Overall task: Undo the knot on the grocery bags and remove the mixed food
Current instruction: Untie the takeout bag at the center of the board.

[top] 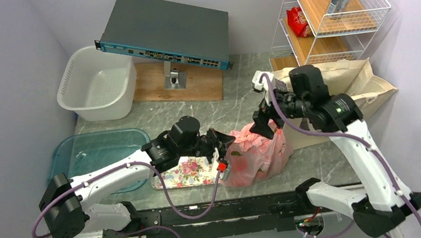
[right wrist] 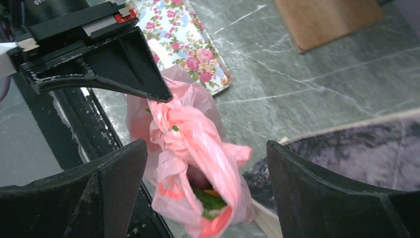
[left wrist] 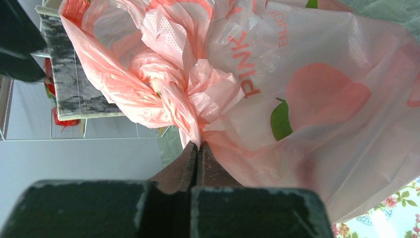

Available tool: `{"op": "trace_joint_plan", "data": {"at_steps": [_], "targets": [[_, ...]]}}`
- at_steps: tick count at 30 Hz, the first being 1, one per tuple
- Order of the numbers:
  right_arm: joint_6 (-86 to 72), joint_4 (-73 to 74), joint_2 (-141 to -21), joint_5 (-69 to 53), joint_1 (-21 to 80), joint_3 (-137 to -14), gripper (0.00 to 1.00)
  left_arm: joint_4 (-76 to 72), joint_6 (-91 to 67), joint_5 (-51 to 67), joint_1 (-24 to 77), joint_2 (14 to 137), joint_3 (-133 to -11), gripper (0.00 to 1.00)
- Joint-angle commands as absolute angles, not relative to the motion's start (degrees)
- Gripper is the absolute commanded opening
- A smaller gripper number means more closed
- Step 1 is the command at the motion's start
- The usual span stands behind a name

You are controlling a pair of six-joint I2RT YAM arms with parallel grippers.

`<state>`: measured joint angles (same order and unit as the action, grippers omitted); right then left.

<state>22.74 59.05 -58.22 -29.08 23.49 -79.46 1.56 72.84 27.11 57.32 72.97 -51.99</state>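
The thin pink plastic bag (top: 260, 155) stands on the table beside the floral tray. My left gripper (top: 224, 151) is shut on a fold of the bag's plastic (left wrist: 199, 143) just below the knot (left wrist: 161, 74). The knot (right wrist: 185, 124) is a twisted pink lump rising toward my right gripper (right wrist: 208, 193). That gripper is open, its fingers (right wrist: 104, 188) wide on either side of the bag's top and touching nothing. Through a gap in the plastic, green and dark purple mixed food (right wrist: 210, 201) shows. The beige canvas tote (top: 366, 86) lies behind the right arm.
A floral tray (top: 187, 172) lies left of the pink bag, with a teal bin (top: 98, 153) and a white basin (top: 96, 84) beyond it. A grey switch on a wooden stand (top: 165, 31) sits at the back. The wire shelf (top: 329, 27) holds a can and a red packet.
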Motion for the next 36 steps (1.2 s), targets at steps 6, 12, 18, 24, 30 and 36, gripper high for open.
{"op": "trace_joint_plan", "data": {"at_steps": [6, 12, 18, 24, 30, 36], "targets": [[30.56, 63.78, -64.84, -31.46, 23.57, -78.93, 0.67, 0.44, 75.93, 27.97, 57.76, 72.04, -54.44, 0.00], [30.59, 65.93, -65.51, -27.67, 23.38, -81.19, 0.00, 0.51, 75.76, 27.24, 57.75, 71.56, -53.84, 0.00], [23.84, 55.11, -58.78, -11.62, 22.32, -83.83, 0.00, -3.03, 74.31, 25.98, 57.04, 70.34, -52.28, 0.00], [15.97, 47.91, -52.03, 0.45, 20.99, -82.27, 0.00, -3.01, 77.01, 26.69, 55.94, 68.33, -49.20, 0.00], [13.32, 47.56, -47.58, 5.80, 20.83, -77.37, 0.00, -4.14, 77.99, 27.02, 54.32, 66.68, -44.56, 0.00], [13.57, 49.16, -42.98, -6.64, 20.82, -72.52, 0.00, -3.59, 58.46, 22.17, 53.88, 70.63, -52.32, 0.00]]}}
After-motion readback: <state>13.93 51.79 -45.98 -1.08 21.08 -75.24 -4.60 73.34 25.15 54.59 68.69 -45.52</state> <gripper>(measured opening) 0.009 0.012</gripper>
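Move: Just beneath the right hand's open jaws, some 6 cm down, about 1 cm ahead and 1 cm to the left, lies the twisted pink knot of the takeout bag. The left fingertips, already shut on the bag, are about 8 cm left of the right hand, level fore and aft and 6 cm lower. The floral tray lies about 23 cm left and 9 cm back, the canvas bag 26 cm right and 7 cm ahead. For the left hand the knot is some 7 cm to its right, 1 cm ahead, near its own height. Sinking about 5 cm onto the knot, the open right hand shuts its fingers on the bunched plastic, then pulls it up and away to the right, ending roughly 9 cm farther right, some 8 cm above the pinch and slightly forward, while turning about 30 degrees clockwise. The left hand keeps its pinch, rises about 4 cm and sinks again as it shifts 2 cm left. ##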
